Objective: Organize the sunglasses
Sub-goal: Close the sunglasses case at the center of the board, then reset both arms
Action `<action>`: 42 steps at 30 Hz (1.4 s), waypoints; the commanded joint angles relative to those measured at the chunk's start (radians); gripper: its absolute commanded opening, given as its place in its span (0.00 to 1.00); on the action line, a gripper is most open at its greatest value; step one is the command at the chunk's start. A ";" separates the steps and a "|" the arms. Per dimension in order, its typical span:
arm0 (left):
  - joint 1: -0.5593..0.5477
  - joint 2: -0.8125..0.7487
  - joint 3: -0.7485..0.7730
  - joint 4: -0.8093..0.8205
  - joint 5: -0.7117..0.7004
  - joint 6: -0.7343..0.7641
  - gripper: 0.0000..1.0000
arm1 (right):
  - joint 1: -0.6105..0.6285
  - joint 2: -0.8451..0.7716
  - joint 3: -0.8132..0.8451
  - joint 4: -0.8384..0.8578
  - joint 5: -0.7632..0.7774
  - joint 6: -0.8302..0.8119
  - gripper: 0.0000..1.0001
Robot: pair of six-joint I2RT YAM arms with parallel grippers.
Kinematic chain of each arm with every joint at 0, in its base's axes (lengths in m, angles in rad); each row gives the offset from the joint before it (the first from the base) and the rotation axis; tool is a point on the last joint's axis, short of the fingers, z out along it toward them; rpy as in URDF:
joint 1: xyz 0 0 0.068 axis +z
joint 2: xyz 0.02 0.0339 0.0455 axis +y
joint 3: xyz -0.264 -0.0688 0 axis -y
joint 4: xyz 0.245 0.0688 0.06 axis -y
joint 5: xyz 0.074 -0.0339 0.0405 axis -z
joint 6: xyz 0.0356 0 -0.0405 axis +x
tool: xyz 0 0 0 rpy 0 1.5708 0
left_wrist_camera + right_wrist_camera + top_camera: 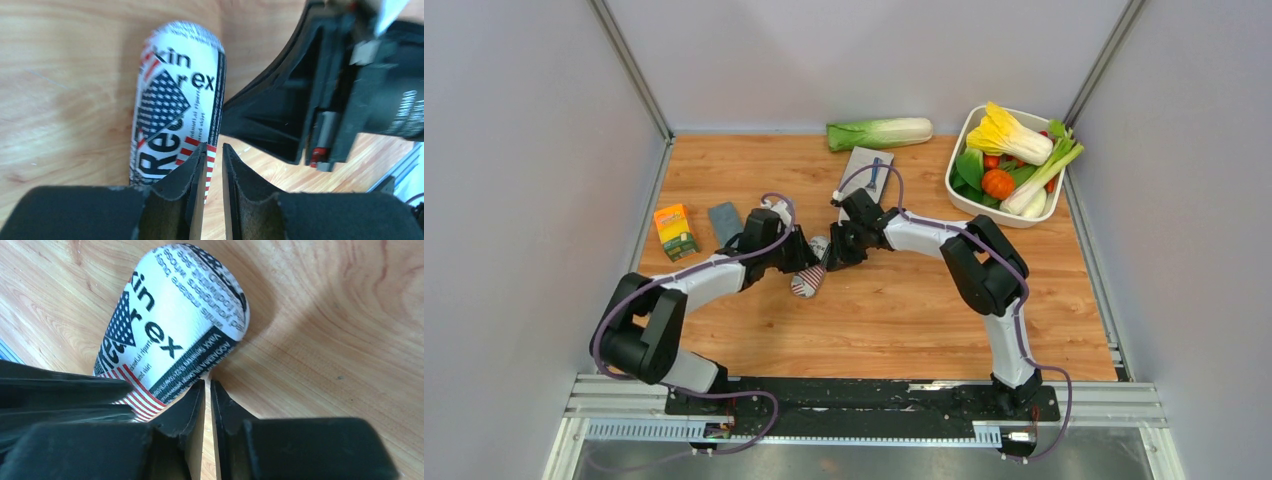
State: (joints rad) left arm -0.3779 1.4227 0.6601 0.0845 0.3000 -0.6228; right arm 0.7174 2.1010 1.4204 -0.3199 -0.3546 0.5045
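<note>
No sunglasses show in any view. A white oblong case (807, 279) printed with newspaper text and a stars-and-stripes flag lies on the wooden table between my two grippers. In the left wrist view the case (175, 90) runs under my left gripper (214, 146), and its striped edge sits in the narrow gap between the jaws. My right gripper (207, 381) has its jaws almost together at the black-banded corner of the case (175, 315), with only wood showing in the slit. From above, the left gripper (811, 266) and right gripper (832, 258) nearly touch.
A napa cabbage (879, 133) lies at the back. A white basin (1014, 112) of vegetables stands at the back right. A grey flat item (867, 168) sits behind the right gripper. An orange-green carton (674, 230) and a small grey-blue pad (724, 222) lie at the left.
</note>
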 commanded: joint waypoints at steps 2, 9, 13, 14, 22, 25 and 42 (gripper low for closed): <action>-0.042 0.065 -0.007 -0.015 -0.022 -0.005 0.25 | -0.013 -0.064 -0.026 0.036 0.000 0.003 0.16; -0.046 0.025 0.019 -0.073 -0.073 0.021 0.25 | -0.047 -0.166 -0.064 -0.004 0.046 -0.015 0.16; -0.046 -0.021 0.091 -0.193 -0.090 0.063 0.30 | -0.062 -0.234 -0.093 -0.041 0.089 -0.037 0.17; -0.046 -0.043 0.114 -0.231 -0.108 0.070 0.33 | -0.064 -0.252 -0.100 -0.053 0.104 -0.044 0.18; -0.046 -0.226 0.205 -0.448 -0.234 0.181 0.62 | -0.113 -0.528 -0.271 -0.030 0.250 -0.084 0.45; -0.044 -0.359 0.197 -0.473 -0.246 0.210 0.74 | -0.116 -0.706 -0.368 -0.001 0.334 -0.107 0.95; -0.044 -0.976 -0.039 -0.488 -0.269 0.147 0.75 | -0.119 -1.538 -0.739 -0.019 0.632 -0.093 1.00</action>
State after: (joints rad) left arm -0.4240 0.4973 0.6422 -0.3943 0.0395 -0.4488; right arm 0.5987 0.6228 0.7029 -0.3405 0.2214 0.4137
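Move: The sunglasses case, its lid already folded over, has its middle about 4 cm below the left hand, 1 cm back and 1 cm left. From the right hand the same case lies about 4 cm left, level ahead, its middle roughly 1 cm higher. The grey-blue case is some 18 cm left and 9 cm ahead of the left hand; the razor box is about 21 cm ahead and 8 cm right of the right hand. Downward first: the left fingers sink about 2 cm onto the lid, easing right and back, and hold there briefly while the right hand, closed beside the case, starts drawing off to the right. Both then leave the case, rising, opening and tipping their fingers up: the left backs off up and to the left, the right sweeps some 24 cm right and nearly as far up, its gripper going fully open. ##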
